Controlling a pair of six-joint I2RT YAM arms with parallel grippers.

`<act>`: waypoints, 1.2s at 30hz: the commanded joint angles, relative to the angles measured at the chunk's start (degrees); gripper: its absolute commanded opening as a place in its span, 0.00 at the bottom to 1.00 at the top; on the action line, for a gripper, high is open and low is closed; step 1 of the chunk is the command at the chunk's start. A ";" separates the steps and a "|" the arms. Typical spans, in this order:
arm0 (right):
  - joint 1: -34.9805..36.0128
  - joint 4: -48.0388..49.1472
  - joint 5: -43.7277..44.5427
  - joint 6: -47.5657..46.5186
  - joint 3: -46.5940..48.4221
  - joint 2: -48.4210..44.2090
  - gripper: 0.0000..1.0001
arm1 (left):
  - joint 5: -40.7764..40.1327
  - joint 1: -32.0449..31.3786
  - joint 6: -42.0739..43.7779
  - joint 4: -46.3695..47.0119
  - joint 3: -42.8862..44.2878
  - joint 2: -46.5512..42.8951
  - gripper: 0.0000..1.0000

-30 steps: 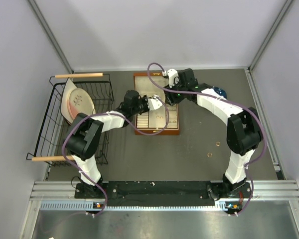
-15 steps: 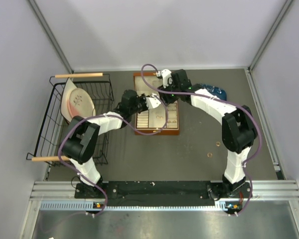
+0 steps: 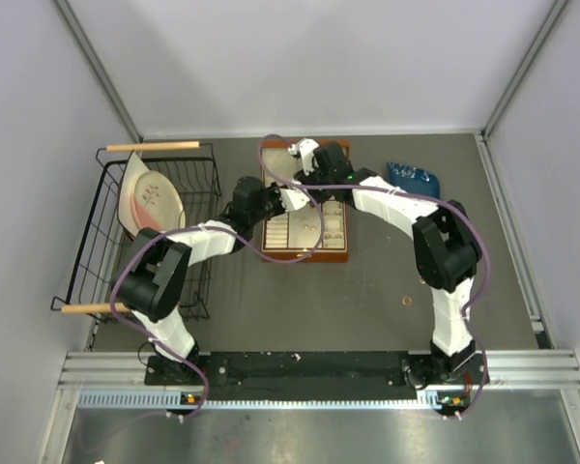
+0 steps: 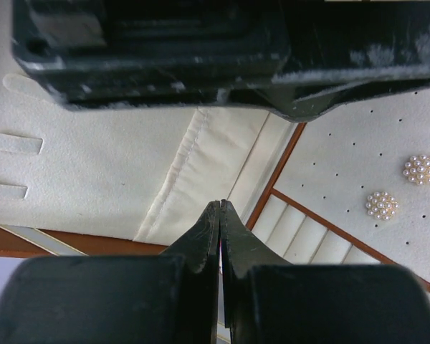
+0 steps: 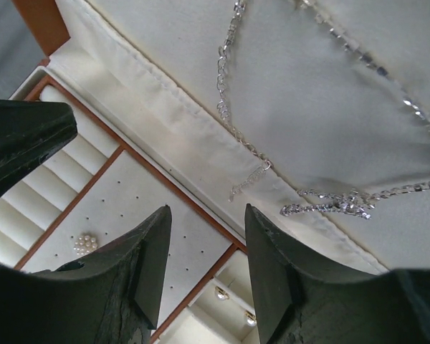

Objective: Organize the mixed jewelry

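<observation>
A thin silvery chain necklace with a small sparkly pendant lies against the cream lining of the open wooden box's lid. My right gripper hangs open just in front of it, over the box's tray, with nothing between its fingers. My left gripper is shut and empty, low over the tray's left side beside the ring-roll slots. From above, both grippers meet over the box. Two tiny gold rings lie on the table right of the box.
Pearl cluster earrings and pearl studs sit in the tray. A black wire basket holding a pale plate stands at the left. A blue object lies at the back right. Grey walls close in three sides.
My right arm has swung left across the back of the box, uncovering the blue object. My left gripper has stayed shut over the tray, shifting slightly.
</observation>
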 commanded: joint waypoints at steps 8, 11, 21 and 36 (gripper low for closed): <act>3.46 6.65 12.44 -1.22 2.01 1.76 0.45 | -1.21 -0.07 -1.31 4.98 -1.66 -3.27 0.03; 4.25 6.91 15.51 -1.22 2.71 2.90 0.44 | -1.29 0.02 -1.30 5.15 -1.84 -3.35 0.03; 5.75 8.67 22.91 -1.30 3.50 5.01 0.35 | -1.64 0.11 -1.57 5.24 -1.93 -3.36 0.02; 7.16 10.08 28.71 -2.71 2.45 2.83 0.00 | -1.82 0.28 -1.48 7.17 -1.66 -1.95 0.02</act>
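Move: The necklace's loose clasp end lies low on the lid lining, about 3 cm ahead of the right fingers, 1 cm to their right and roughly 1 cm lower. From the right hand, the tangled part of the chain is some 5 cm ahead and 5 cm right at much the same height, and the pearl earrings lie about 5 cm back, 2 cm left and 4 cm down. The clasp end is roughly 2 cm ahead of the left hand, 8 cm to its right and 2 cm below. The right hand eases about 3 cm forward over the hinge side of the box to the necklace's clasp end, drifting slightly right late on and finishing at its starting height, while the wrist turns some 20 degrees overall, swinging clockwise and lifting the fingers' aim. During the second half its half-open fingers close almost fully at the chain's end, seeming to pinch the thin links against the lining, while the left hand stays beside the lid's left edge with fingers shut. ##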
